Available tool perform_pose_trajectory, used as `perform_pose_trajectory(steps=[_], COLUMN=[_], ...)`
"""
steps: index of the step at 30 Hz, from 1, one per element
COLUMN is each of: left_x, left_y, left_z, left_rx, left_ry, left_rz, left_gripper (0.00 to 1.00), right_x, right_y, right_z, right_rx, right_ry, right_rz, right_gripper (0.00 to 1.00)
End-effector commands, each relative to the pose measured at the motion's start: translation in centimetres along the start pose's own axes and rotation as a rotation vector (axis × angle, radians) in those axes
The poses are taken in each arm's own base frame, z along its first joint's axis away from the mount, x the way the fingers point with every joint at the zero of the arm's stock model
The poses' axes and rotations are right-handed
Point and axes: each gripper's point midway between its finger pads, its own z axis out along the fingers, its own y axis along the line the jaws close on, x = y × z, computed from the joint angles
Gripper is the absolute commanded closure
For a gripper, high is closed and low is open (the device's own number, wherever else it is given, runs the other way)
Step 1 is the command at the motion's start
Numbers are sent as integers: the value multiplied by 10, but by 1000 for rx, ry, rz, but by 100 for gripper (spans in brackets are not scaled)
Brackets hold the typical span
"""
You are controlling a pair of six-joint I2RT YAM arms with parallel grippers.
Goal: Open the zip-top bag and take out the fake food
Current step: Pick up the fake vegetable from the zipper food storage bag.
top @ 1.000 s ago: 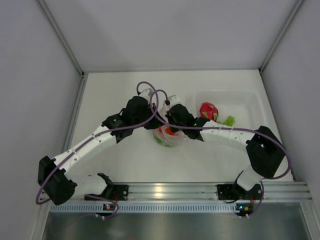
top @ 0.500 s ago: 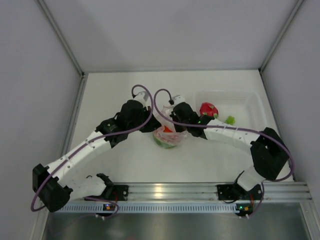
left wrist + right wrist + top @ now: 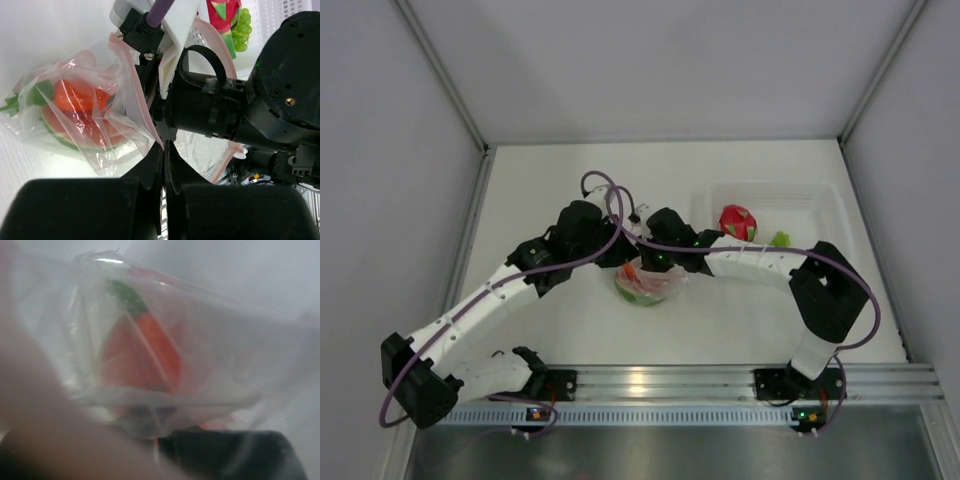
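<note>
The zip-top bag rests crumpled on the table's middle, with both grippers meeting at its mouth. My left gripper is shut on the bag's pinkish zip strip. My right gripper faces it and reaches shut into the bag's open mouth; its wrist view is blurred by bag film. Inside the bag lie a red-orange melon slice, an orange piece and a green leafy piece. The magenta dragon fruit sits in the tub.
A rigid clear tub stands at the right rear, holding the dragon fruit and a green piece. Grey walls close in the table on the left, right and back. A metal rail runs along the near edge.
Both grippers and the bag have shifted a little left and toward the near edge. The left arm's elbow has swung out to the left. Both grippers have stayed shut.
</note>
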Motion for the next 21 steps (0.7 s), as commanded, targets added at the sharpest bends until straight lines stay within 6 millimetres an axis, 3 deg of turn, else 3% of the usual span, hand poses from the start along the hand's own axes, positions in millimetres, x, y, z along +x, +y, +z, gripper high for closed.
perform_pose_trajectory(steps=[1, 6, 7, 10, 14, 21], left_x=[-11, -6, -6, -5, -6, -4], left_y=[-13, -10, -10, -8, -7, -5], left_z=[-13, -14, -14, -16, -18, -15], left_rx=[63, 60, 61, 55, 55, 50], left_ry=[-50, -43, -44, -51, -59, -50], left_rz=[17, 8, 5, 9, 6, 6], left_gripper=[100, 100, 100, 100, 100, 100], right_x=[-15, -10, -10, 2, 19, 34], right_y=[-11, -29, -41, -66, -80, -119], right_z=[4, 13, 14, 13, 10, -21], right_rx=[63, 155, 221, 359, 422, 606], right_ry=[-65, -46, -40, 22, 66, 101], right_rz=[5, -22, -23, -24, -27, -20], right_gripper=[100, 100, 100, 100, 100, 100])
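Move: The carrot lies inside the bag, about 3 cm ahead of the right gripper, some 6 cm to its left and 5 cm below it; the watermelon slice lies about 4 cm to that gripper's left, 1 cm nearer the base and 5 cm lower. The dragon fruit in the basket is roughly 17 cm ahead and 22 cm right, about 4 cm below. From the left gripper, the carrot is about 5 cm ahead, 2 cm left and 18 cm down. Sweep the right gripper, fingers kept shut, some 6 cm right and 5 cm forward while sinking about 3 cm, away from the carrot and against the bag's film inside the open mouth. Swing its fingers clockwise as it goes, about 25 degrees, to point more forward than left. Keep the left gripper's pinch on the zip edge, easing it back and left by barely a centimetre. ##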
